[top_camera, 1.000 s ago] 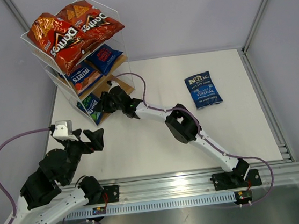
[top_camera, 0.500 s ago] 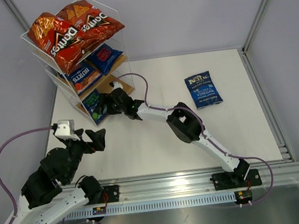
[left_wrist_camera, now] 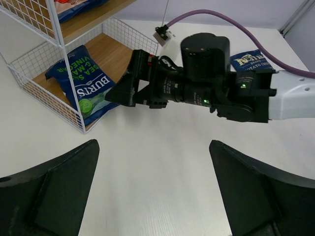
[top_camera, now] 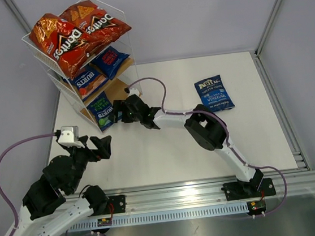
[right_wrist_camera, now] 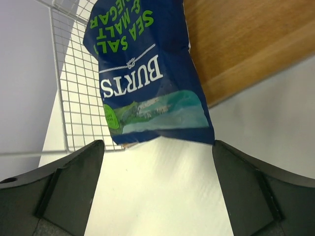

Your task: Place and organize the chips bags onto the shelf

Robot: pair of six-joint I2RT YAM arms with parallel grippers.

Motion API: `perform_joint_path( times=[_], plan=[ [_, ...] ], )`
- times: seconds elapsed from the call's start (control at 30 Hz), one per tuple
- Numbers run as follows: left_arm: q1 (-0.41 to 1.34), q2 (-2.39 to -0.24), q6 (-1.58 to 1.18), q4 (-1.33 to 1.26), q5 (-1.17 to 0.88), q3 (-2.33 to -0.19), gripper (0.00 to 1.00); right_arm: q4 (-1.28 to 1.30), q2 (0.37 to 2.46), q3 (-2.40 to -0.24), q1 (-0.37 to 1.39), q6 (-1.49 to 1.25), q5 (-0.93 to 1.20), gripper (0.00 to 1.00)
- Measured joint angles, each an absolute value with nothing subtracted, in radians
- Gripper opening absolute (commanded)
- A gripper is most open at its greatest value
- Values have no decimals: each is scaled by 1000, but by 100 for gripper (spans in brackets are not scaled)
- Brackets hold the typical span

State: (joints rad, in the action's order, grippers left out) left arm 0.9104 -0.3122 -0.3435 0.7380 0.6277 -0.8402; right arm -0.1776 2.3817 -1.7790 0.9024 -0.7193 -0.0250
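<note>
The shelf (top_camera: 115, 34) stands at the back left. Two red Doritos chips bags (top_camera: 63, 40) (top_camera: 95, 19) lie on its top tier and two blue Burts bags (top_camera: 86, 79) (top_camera: 109, 58) on the middle tier. A third Burts bag (top_camera: 100, 111) (right_wrist_camera: 145, 83) (left_wrist_camera: 83, 83) rests on the bottom board, its near end poking over the front edge. My right gripper (top_camera: 116, 111) (right_wrist_camera: 157, 191) is open just in front of that bag, not touching it. A blue Kettle bag (top_camera: 214, 93) (left_wrist_camera: 251, 58) lies flat on the table at the right. My left gripper (top_camera: 101, 147) (left_wrist_camera: 155, 191) hovers open over bare table.
The right arm (left_wrist_camera: 211, 91) stretches across the table's middle from the near right. The bottom tier's wire wall (right_wrist_camera: 74, 108) and wooden board (right_wrist_camera: 241, 39) are right ahead of the right gripper. A purple cable (top_camera: 154, 87) loops above the right wrist.
The right gripper has opened, let go of the Burts bag on the bottom tier, and drawn back to the right. The left arm has barely moved.
</note>
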Motion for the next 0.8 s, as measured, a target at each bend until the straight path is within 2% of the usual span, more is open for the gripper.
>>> perform_joint_path(
  times=[0.27, 0.43, 0.67, 0.8],
  plan=[
    [910, -335, -344, 738, 623, -840, 99, -310, 2162, -1416, 879, -736, -73, 99],
    [910, -381, -368, 727, 569, -840, 99, -311, 1914, -1172, 809, -716, -121, 100],
    [907, -516, -500, 597, 413, -776, 99, -96, 1528, -1020, 646, -633, -224, 99],
    [907, -665, -552, 479, 307, -738, 99, 62, 1338, -941, 577, -583, -283, 99]
  ],
)
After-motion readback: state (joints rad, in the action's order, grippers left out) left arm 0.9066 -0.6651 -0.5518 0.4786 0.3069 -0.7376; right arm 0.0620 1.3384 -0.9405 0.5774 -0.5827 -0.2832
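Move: The Salt & Vinegar bag, last on the table, lies about 43 cm to the right of the right hand, some 5 cm farther out and 6 cm lower. The green Malt Vinegar bag, already on the bottom shelf, is roughly 7 cm to that hand's left, 4 cm ahead and 4 cm below; bare shelf board lies about 9 cm ahead, 3 cm right and 6 cm down. From the left hand, the Salt & Vinegar bag is around 27 cm forward, 46 cm right and 27 cm below. The Malt Vinegar bag is left on the shelf as the right hand, fingers already wide open, draws back slightly and sweeps right towards the Salt & Vinegar bag, about 33 cm in all and gathering speed. It climbs some 11 cm once clear and turns clockwise by about 30 degrees. The open left hand follows late, swinging right about 12 cm, sinking 6 and tipping its fingers down. ##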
